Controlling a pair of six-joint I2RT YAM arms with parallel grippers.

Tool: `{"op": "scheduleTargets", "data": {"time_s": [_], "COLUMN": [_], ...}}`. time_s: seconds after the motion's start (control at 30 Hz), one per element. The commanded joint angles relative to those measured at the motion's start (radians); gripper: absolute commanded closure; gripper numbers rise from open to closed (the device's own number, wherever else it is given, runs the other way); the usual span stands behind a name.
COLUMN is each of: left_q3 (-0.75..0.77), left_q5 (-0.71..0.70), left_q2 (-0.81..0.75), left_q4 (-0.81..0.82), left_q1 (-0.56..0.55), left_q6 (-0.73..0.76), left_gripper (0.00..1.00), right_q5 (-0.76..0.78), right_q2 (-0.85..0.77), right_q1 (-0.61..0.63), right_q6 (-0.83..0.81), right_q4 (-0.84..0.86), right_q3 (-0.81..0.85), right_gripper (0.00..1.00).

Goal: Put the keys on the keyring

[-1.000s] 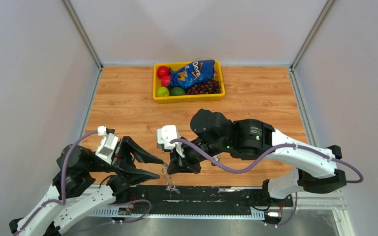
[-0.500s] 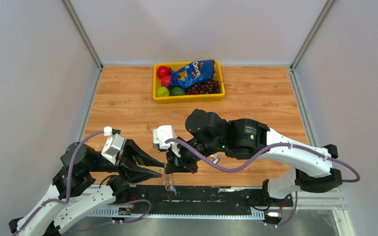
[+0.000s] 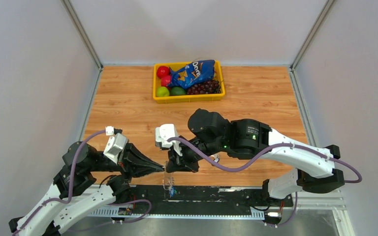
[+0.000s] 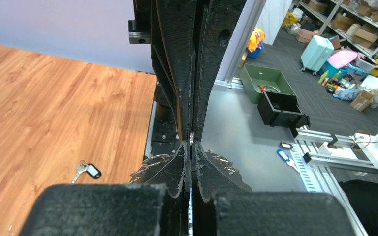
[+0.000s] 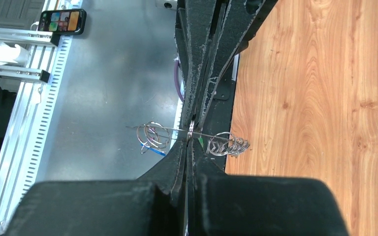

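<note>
The keyring (image 3: 168, 183) is a bunch of thin silvery wire loops with a small blue piece, hanging over the table's near edge. In the right wrist view its loops (image 5: 152, 135) spread to both sides of my right gripper (image 5: 191, 140), which is shut on its wire. My left gripper (image 4: 191, 145) is shut too, tip to tip with the right one, pinching the same wire. From above, the left gripper (image 3: 161, 167) and the right gripper (image 3: 169, 168) meet just over the ring. One of the keys (image 4: 81, 170), with a dark tag, lies on the wood apart from both grippers, seen from above as a small key (image 3: 216, 158).
A yellow tray (image 3: 187, 98) with fruit, grapes and a blue chip bag stands at the back of the table. The black base rail (image 3: 216, 194) runs along the near edge under the keyring. Grey walls close in left and right.
My left gripper has shut and its tips meet the right gripper at the keyring. The right arm has barely shifted.
</note>
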Motion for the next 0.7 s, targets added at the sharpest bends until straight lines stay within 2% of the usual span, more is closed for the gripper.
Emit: {"op": "scheduleTargets", "data": {"time_s": [0.0, 0.07, 0.13, 0.23, 0.43, 0.67], "left_q3": [-0.013, -0.036, -0.062, -0.100, -0.173, -0.321], "left_q5": [-0.056, -0.067, -0.075, -0.099, -0.129, -0.185], "left_q2": [-0.020, -0.048, -0.065, -0.088, -0.119, -0.157], "left_q4": [0.087, 0.137, 0.197, 0.269, 0.466, 0.744], "left_q1": [-0.002, -0.001, -0.002, -0.002, -0.002, -0.002], "left_q6": [0.002, -0.025, -0.048, -0.074, -0.141, -0.236], "left_gripper": [1.00, 1.00, 1.00, 1.00, 1.00, 1.00], "right_q5": [0.019, 0.037, 0.050, 0.065, 0.096, 0.131], "right_q2": [-0.083, -0.118, -0.152, -0.210, -0.319, -0.374], "right_q1": [-0.001, -0.001, -0.001, -0.001, -0.001, 0.003], "right_q6": [0.033, 0.044, 0.052, 0.060, 0.078, 0.034], "right_q4": [0.134, 0.181, 0.220, 0.275, 0.423, 0.590], "right_q3": [-0.058, -0.093, -0.127, -0.187, -0.328, -0.463], "right_gripper": [0.98, 0.90, 0.72, 0.58, 0.53, 0.52]}}
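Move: The keyring hangs pinched between both closed grippers, whose tips nearly meet. From the left hand its middle lies about 6 cm below, 2 cm back and 1 cm to the right; from the right hand it is about 6 cm below and 2 cm back, neither left nor right. The key with the black tag lies on the table some 12 cm ahead of either hand and 34 cm below, about 19 cm right of the left hand and 18 cm right of the right. Open the right gripper to about half so that it lets go of the keyring, then draw it up about 4 cm and right about 3 cm, away from the left fingertips, tipping its fingers up some 20 degrees towards level. Keep the left gripper shut on the keyring, lift it about 2 cm while easing forward, and tip its fingers upwards too. ##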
